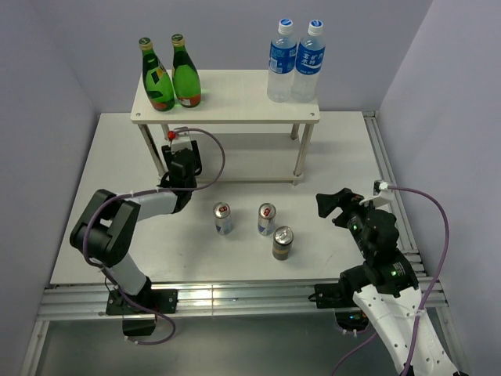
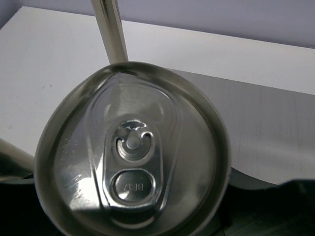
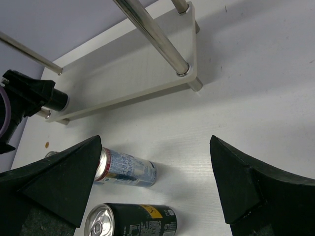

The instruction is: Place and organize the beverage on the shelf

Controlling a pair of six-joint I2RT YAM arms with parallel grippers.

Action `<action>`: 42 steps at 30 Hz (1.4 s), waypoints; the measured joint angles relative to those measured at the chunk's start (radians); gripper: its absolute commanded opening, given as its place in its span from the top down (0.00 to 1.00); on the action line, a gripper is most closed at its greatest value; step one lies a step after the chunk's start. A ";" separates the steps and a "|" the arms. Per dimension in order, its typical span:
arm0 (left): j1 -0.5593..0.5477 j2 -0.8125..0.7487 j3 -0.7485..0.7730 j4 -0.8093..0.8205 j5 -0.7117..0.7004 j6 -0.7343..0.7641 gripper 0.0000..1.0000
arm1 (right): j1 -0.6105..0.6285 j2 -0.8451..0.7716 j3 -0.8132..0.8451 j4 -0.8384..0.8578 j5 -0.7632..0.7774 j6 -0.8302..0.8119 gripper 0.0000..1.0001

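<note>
Two green bottles (image 1: 159, 78) (image 1: 186, 74) stand at the left end of the shelf's cream top board (image 1: 235, 94). My left gripper (image 1: 182, 153) reaches under that end, by the left legs, shut on a can. The can's silver lid with its pull tab (image 2: 133, 152) fills the left wrist view, and its side is hidden. Two slim silver cans (image 1: 223, 218) (image 1: 267, 219) and a dark can (image 1: 282, 243) stand on the table in front of the shelf. My right gripper (image 1: 338, 205) (image 3: 155, 182) hangs open to their right, holding nothing; the nearer silver can (image 3: 128, 168) and the dark can (image 3: 133, 221) lie ahead of it.
Two clear water bottles with blue labels (image 1: 282, 63) (image 1: 308, 63) stand on the top board's right end. A metal shelf leg (image 2: 109, 29) rises just behind the held can, with the lower board (image 2: 266, 132) to its right. Grey walls close in on both sides.
</note>
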 measured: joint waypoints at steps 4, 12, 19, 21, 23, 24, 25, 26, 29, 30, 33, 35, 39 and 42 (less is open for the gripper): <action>0.006 0.036 0.007 0.060 -0.012 0.021 1.00 | 0.000 0.004 0.000 0.000 -0.001 0.000 0.03; 0.019 0.120 0.095 0.071 -0.026 0.016 0.75 | 0.000 0.011 0.000 0.000 -0.010 0.000 0.02; 0.022 0.154 0.168 -0.008 -0.054 -0.014 0.26 | 0.000 0.012 0.000 0.000 -0.015 0.000 0.02; 0.022 0.154 0.168 -0.012 -0.054 -0.019 0.21 | 0.000 0.012 0.000 0.000 -0.016 0.000 0.02; 0.022 0.154 0.168 -0.018 -0.054 -0.020 0.08 | 0.000 0.012 0.000 0.000 -0.016 0.000 0.02; 0.022 0.154 0.168 -0.023 -0.054 -0.026 0.07 | 0.000 0.012 0.000 0.000 -0.016 0.000 0.02; 0.022 0.154 0.168 -0.027 -0.053 -0.033 0.05 | 0.000 0.012 0.000 0.000 -0.016 0.000 0.02; 0.022 0.154 0.168 -0.032 -0.053 -0.036 0.01 | 0.000 0.012 0.000 0.000 -0.016 0.000 0.02; 0.022 0.143 0.166 -0.046 -0.051 -0.043 0.01 | 0.000 0.012 0.000 0.000 -0.016 0.000 0.02; 0.022 0.135 0.160 -0.048 -0.051 -0.045 0.01 | 0.000 0.012 0.000 0.000 -0.016 0.000 0.02; 0.022 0.084 0.122 -0.059 -0.043 -0.059 0.01 | 0.000 0.011 0.000 0.000 -0.016 0.000 0.02; 0.022 0.051 0.106 -0.071 -0.034 -0.064 0.01 | 0.000 0.011 0.000 0.000 -0.016 0.000 0.02; 0.018 0.008 0.070 -0.088 -0.013 -0.065 0.00 | 0.000 0.011 0.000 0.000 -0.015 0.000 0.02; 0.016 -0.017 0.047 -0.109 0.003 -0.071 0.01 | 0.000 0.010 0.000 0.000 -0.015 0.000 0.02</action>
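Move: The dark can in the left fingers is bound for the left end of the lower shelf, a spot about 4 cm straight ahead, on the board some 6 cm below the hand. The shelf's front left post stands 8 cm to the left and 4 cm back, its rear left post about 9 cm ahead and 5 cm left. The nearer silver can is some 21 cm back and 12 cm right. From the right hand the spot lies about 28 cm ahead and 46 cm left. The dark can, still gripped at the start, is carried level and straight forward about 4 cm, deeper over the left end of the lower shelf, past the front left post. There the left fingers open wide and let go of it while sinking barely half a centimetre, then the hand backs straight off towards the base by about 3.5 cm. ##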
